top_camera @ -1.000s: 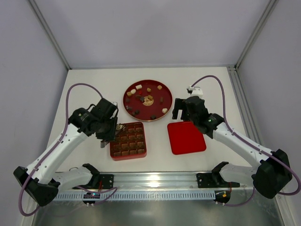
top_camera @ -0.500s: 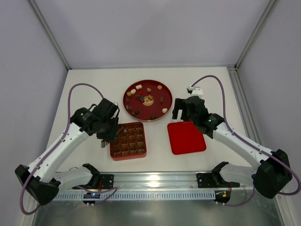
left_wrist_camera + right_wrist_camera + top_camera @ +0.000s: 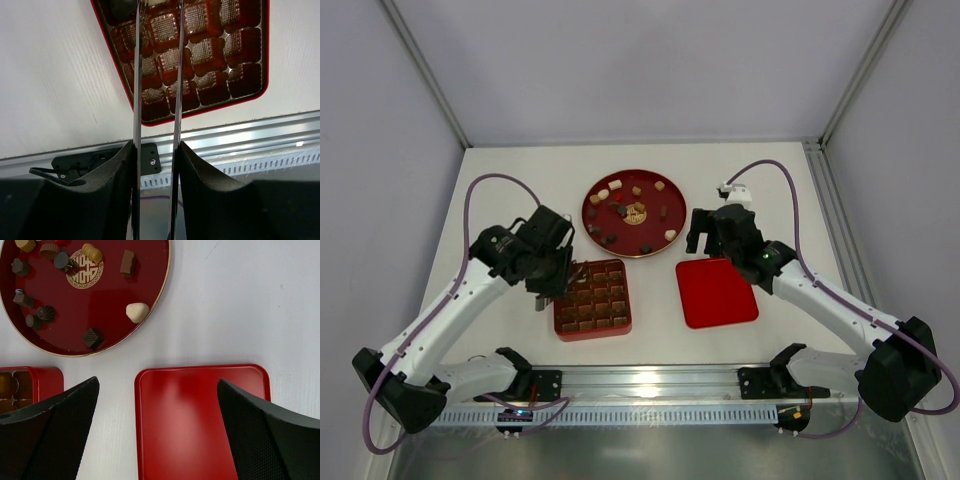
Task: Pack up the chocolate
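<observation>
Several chocolate pieces (image 3: 634,212), dark, tan and cream, lie scattered on a round red plate (image 3: 588,215); a cream piece (image 3: 137,311) and a dark one (image 3: 92,337) sit near its rim. The square red tray (image 3: 592,333) lies in front of the plate. My left gripper (image 3: 567,274) hovers over the tray's far left corner. Its thin metal blades (image 3: 136,75) stand apart, and tray cells show between them. A dark piece (image 3: 122,7) sits in the corner cell beside them. My right gripper (image 3: 157,382) is wide open above the lid's edge.
The flat red lid (image 3: 716,292) lies right of the tray (image 3: 200,111), and its far left corner shows below my right fingers (image 3: 50,410). The metal rail with the arm bases (image 3: 650,385) runs along the near table edge. Grey walls close in the table.
The left arm has shifted slightly to the right over the tray's far left corner. The right arm has not moved.
</observation>
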You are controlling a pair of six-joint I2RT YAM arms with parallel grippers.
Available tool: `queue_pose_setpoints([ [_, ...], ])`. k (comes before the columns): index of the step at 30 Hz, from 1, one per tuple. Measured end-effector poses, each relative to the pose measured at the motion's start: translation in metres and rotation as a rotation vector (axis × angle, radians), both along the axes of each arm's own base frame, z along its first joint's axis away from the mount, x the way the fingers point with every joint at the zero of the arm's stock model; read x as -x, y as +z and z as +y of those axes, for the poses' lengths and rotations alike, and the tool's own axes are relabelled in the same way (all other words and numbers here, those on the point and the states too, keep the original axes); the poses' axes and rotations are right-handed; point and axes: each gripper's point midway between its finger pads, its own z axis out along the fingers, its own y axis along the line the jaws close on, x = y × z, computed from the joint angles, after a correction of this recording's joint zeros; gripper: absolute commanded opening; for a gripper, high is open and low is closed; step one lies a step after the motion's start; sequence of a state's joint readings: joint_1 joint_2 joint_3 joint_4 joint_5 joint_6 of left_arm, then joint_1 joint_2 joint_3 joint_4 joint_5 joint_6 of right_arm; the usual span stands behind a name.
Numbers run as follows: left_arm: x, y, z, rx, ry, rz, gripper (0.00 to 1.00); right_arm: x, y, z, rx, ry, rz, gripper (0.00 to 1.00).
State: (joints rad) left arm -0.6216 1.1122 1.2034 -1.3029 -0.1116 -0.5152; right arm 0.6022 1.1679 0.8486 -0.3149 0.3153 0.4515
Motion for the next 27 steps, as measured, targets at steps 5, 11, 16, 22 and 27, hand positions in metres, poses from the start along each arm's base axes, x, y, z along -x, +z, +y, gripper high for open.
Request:
queue_pose_setpoints([
  [5,-0.012,0.023,-0.011,0.040,-0.004,-0.042,0.39,0.000,-0.002,0.000,0.003,0.000,0.005,1.00],
  [11,-0.034,0.050,-0.027,0.080,-0.014,-0.095,0.39,-0.001,-0.005,0.001,0.009,0.001,0.012,1.00],
  [16,-0.068,0.051,-0.049,0.061,-0.034,-0.097,0.40,0.000,-0.006,0.001,0.013,0.005,0.016,1.00],
  [22,-0.117,0.039,-0.080,0.037,-0.063,-0.098,0.40,0.000,-0.007,0.001,0.013,0.007,0.019,1.00],
  [27,-0.152,0.026,-0.109,0.046,-0.080,-0.094,0.40,0.002,-0.007,-0.001,0.019,0.006,0.024,1.00],
])
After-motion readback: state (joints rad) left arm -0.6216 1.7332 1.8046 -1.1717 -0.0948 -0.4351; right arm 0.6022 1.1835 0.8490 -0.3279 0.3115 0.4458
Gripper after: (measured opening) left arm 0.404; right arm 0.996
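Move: The dark round chocolate beside the tray's gold emblem lies about 33 cm ahead of the left hand, 13 cm to its right and 16 cm lower. The gold twisted chocolate is some 4 cm right of it and 2 cm farther out, the brown cup chocolate 3 cm left and 2 cm farther. The white chocolate, already in the box, is 11 cm ahead of the left hand and 2 cm right. From the right hand, the dark round chocolate is about 18 cm ahead, 19 cm left. The white chocolate is left in its box cell as the left hand, still gripping the long tweezers at an unchanged opening, lifts their tips clear. The hand climbs about 5 cm while already going forward and right, then sweeps out over the tray, some 15 cm forward and 11 cm right in all, sinking 2 to 3 cm towards the dark round chocolate; the wrist tips only slightly. ##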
